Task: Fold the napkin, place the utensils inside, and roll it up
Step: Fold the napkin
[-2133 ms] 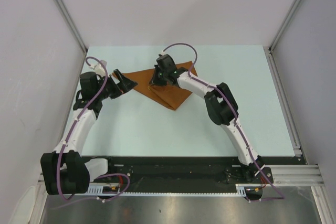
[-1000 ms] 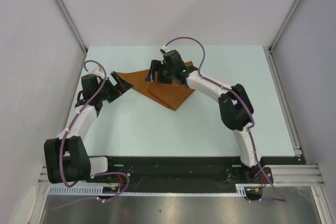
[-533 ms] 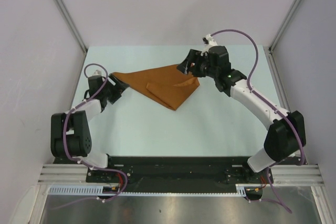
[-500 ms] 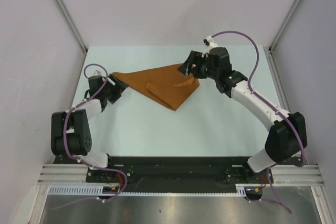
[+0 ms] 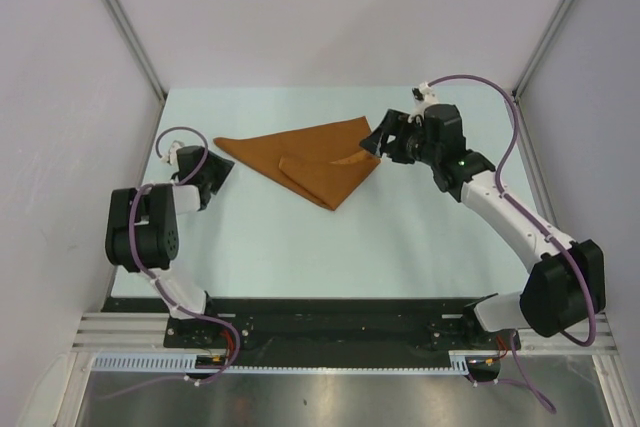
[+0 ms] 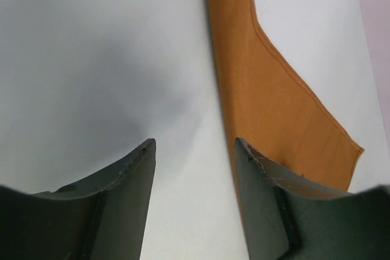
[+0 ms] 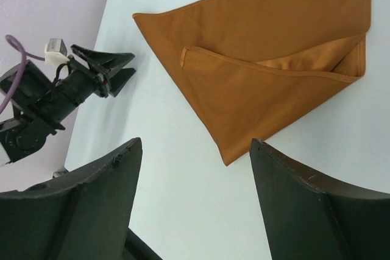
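Note:
The rust-orange napkin (image 5: pixel 305 159) lies flat on the pale table, folded into a rough triangle with a smaller flap on top (image 7: pixel 262 77). My left gripper (image 5: pixel 214 175) hangs just off the napkin's left corner, open, with only bare table between its fingers (image 6: pixel 194 144); the cloth (image 6: pixel 268 101) lies beside its right finger (image 6: pixel 262 175). At the napkin's right corner my right gripper (image 5: pixel 379 140) is open and empty (image 7: pixel 195 143), looking back across the cloth at the left gripper (image 7: pixel 108 68). The utensils are out of view.
Grey walls and slanted metal posts (image 5: pixel 120 22) enclose the table on three sides. A metal rail (image 5: pixel 540 192) runs along the table's right edge. The black base bar (image 5: pixel 330 322) with both arm mounts lies along the near edge.
The right arm has swung off the napkin's middle to its right corner. The left arm has drawn back left off the cloth's corner, its jaws narrowing. The napkin lies spread as before.

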Robot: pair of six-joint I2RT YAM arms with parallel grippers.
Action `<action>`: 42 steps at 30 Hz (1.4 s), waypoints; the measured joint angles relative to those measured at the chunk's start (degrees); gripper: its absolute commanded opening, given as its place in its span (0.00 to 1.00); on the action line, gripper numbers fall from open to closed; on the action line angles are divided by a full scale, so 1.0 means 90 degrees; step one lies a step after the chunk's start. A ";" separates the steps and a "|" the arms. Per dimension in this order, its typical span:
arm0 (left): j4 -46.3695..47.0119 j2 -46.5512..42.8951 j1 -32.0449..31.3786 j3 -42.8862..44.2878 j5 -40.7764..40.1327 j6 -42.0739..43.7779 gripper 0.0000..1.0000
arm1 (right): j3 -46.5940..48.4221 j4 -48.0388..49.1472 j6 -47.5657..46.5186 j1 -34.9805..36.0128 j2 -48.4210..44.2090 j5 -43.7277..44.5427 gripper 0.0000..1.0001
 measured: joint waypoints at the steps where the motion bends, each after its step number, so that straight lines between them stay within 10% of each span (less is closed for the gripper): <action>1: 0.0056 0.0117 -0.0015 0.0039 -0.0078 -0.0027 0.57 | -0.0027 0.0000 0.0000 -0.0029 -0.0019 -0.0034 0.77; 23: 0.0194 0.1530 -0.0308 0.1642 -0.1018 -0.0333 0.56 | -0.0345 -0.0007 -0.0007 -0.0867 -0.0180 -0.0896 0.77; 42: -0.0789 0.1911 -0.0396 0.2501 -0.1440 -0.0486 0.28 | -0.0345 -0.0002 -0.0027 -0.1239 -0.0180 -0.1229 0.77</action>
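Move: The napkin's left corner lies about 11 cm ahead of the left hand and 3 cm to its left, some 2 cm below the fingers. From the same hand, the folded flap's left tip is roughly 6 cm ahead and 14 cm to the right, and the napkin's front corner about 6 cm back and 27 cm right. For the raised right hand, the left corner is some 16 cm ahead, 40 cm left and 21 cm below. The left hand, low over the table, slides forward about 9 cm and slightly left to the napkin's left corner while turning some 10 degrees counter-clockwise, then stops and sinks about a centimetre as the half-open fingers narrow to roughly a third open, one tip on either side of the cloth just inside the corner. The empty right hand, still open and high, draws about 5 cm to the right, away from the folded napkin. ##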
